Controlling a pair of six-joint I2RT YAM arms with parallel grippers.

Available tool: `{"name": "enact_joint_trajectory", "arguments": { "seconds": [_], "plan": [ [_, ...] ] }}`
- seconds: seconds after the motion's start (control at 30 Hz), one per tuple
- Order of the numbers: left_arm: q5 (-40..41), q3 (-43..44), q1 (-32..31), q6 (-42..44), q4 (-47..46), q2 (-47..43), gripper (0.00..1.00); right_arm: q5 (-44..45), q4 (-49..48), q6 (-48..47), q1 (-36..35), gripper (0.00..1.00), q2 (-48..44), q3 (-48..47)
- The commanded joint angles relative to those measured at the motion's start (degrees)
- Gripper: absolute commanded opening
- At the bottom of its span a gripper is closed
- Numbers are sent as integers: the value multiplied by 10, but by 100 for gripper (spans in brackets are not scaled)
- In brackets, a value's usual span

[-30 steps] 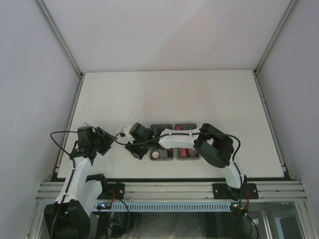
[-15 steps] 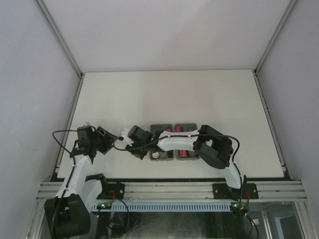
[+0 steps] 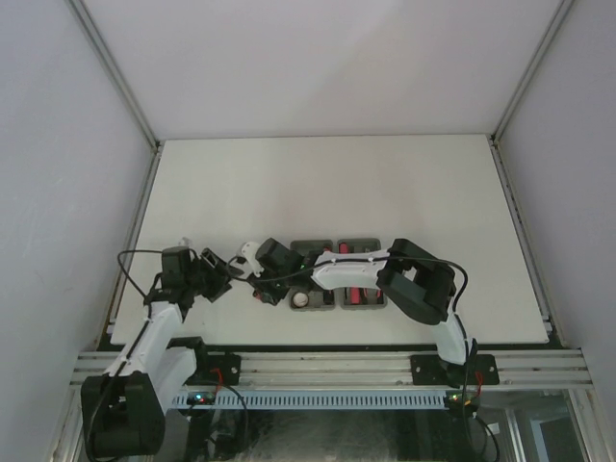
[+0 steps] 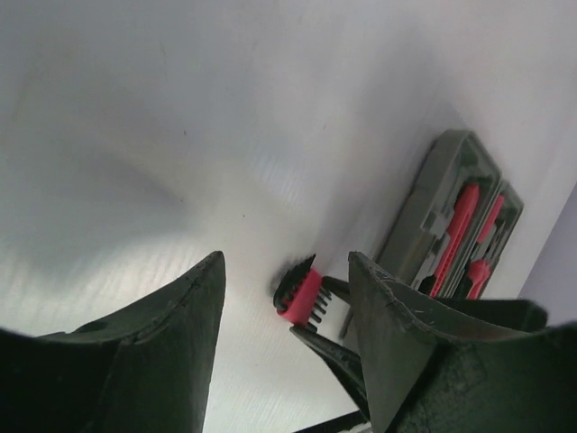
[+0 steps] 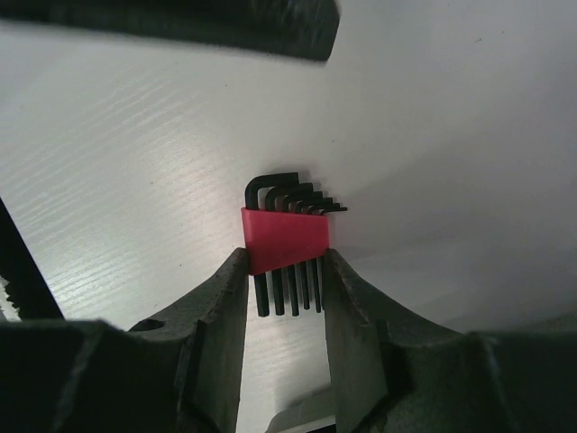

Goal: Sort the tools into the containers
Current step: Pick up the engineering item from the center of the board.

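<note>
A set of black hex keys in a red holder (image 5: 284, 236) lies on the white table, left of the two grey containers (image 3: 313, 244). My right gripper (image 5: 284, 263) has its fingers (image 5: 225, 293) pressed against both sides of the red holder. From the left wrist view the same set (image 4: 302, 296) shows just beyond my left gripper (image 4: 285, 262), which stands open with nothing between its fingers. Red-handled tools (image 4: 462, 221) lie in the recesses of the containers (image 4: 431, 194). From above, both grippers meet at the set (image 3: 258, 295), left gripper (image 3: 219, 279) on its left.
The right arm (image 3: 346, 271) stretches across the two trays, covering much of them. A small white thing (image 3: 301, 299) sits in the left tray. The left arm's dark finger (image 5: 225, 23) fills the top of the right wrist view. White walls enclose the table.
My right gripper has stayed at the hex key set and narrowed onto its red holder. The left gripper has swung right, toward the set, staying open.
</note>
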State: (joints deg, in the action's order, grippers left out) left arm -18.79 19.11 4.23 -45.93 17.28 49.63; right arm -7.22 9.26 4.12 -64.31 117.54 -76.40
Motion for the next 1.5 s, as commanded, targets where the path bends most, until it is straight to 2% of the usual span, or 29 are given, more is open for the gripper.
{"name": "enact_joint_trajectory", "arguments": {
  "seconds": [0.0,0.5,1.13,1.27,1.47],
  "plan": [
    [-6,-37,-38,-26,-47,-3,61,-44,44,43,10,28,26,34],
    [-27,-119,-79,-74,-131,16,59,-63,27,68,20,25,32,42],
    [-46,-130,-101,-72,-109,54,52,-71,12,87,32,23,31,52],
    [-49,-130,-102,-78,-109,49,46,-73,9,89,32,23,32,52],
    [-43,-128,-102,-88,-109,35,28,-72,5,91,33,23,35,52]
  ]
}}
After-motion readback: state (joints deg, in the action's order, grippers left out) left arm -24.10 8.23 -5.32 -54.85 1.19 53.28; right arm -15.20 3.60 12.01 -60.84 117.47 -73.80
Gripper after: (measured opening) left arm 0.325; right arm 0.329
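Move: The hex key set, already pinched in the right fingertips, lies from the left hand about 6 cm to the right, 3 cm back and 4 cm lower; from the right hand it is right at the tips, about 1 cm to the left and 1 cm lower. The open case's left tray is centred some 17 cm to the right of the left hand, level with it fore and aft, and the round roll in that tray about 15 cm right and 4 cm back, both around 4 cm below. Rightward some 5 cm, with a quick dip of about 3 cm down and back at the start and a slower creep after, the left hand comes up to the hex key set, rolling its left side down and turning slightly clockwise. Its open fingers narrow to about half their gap, one on each side of the set. The right hand stays in place and keeps its pinch, tilting about 10 degrees. ##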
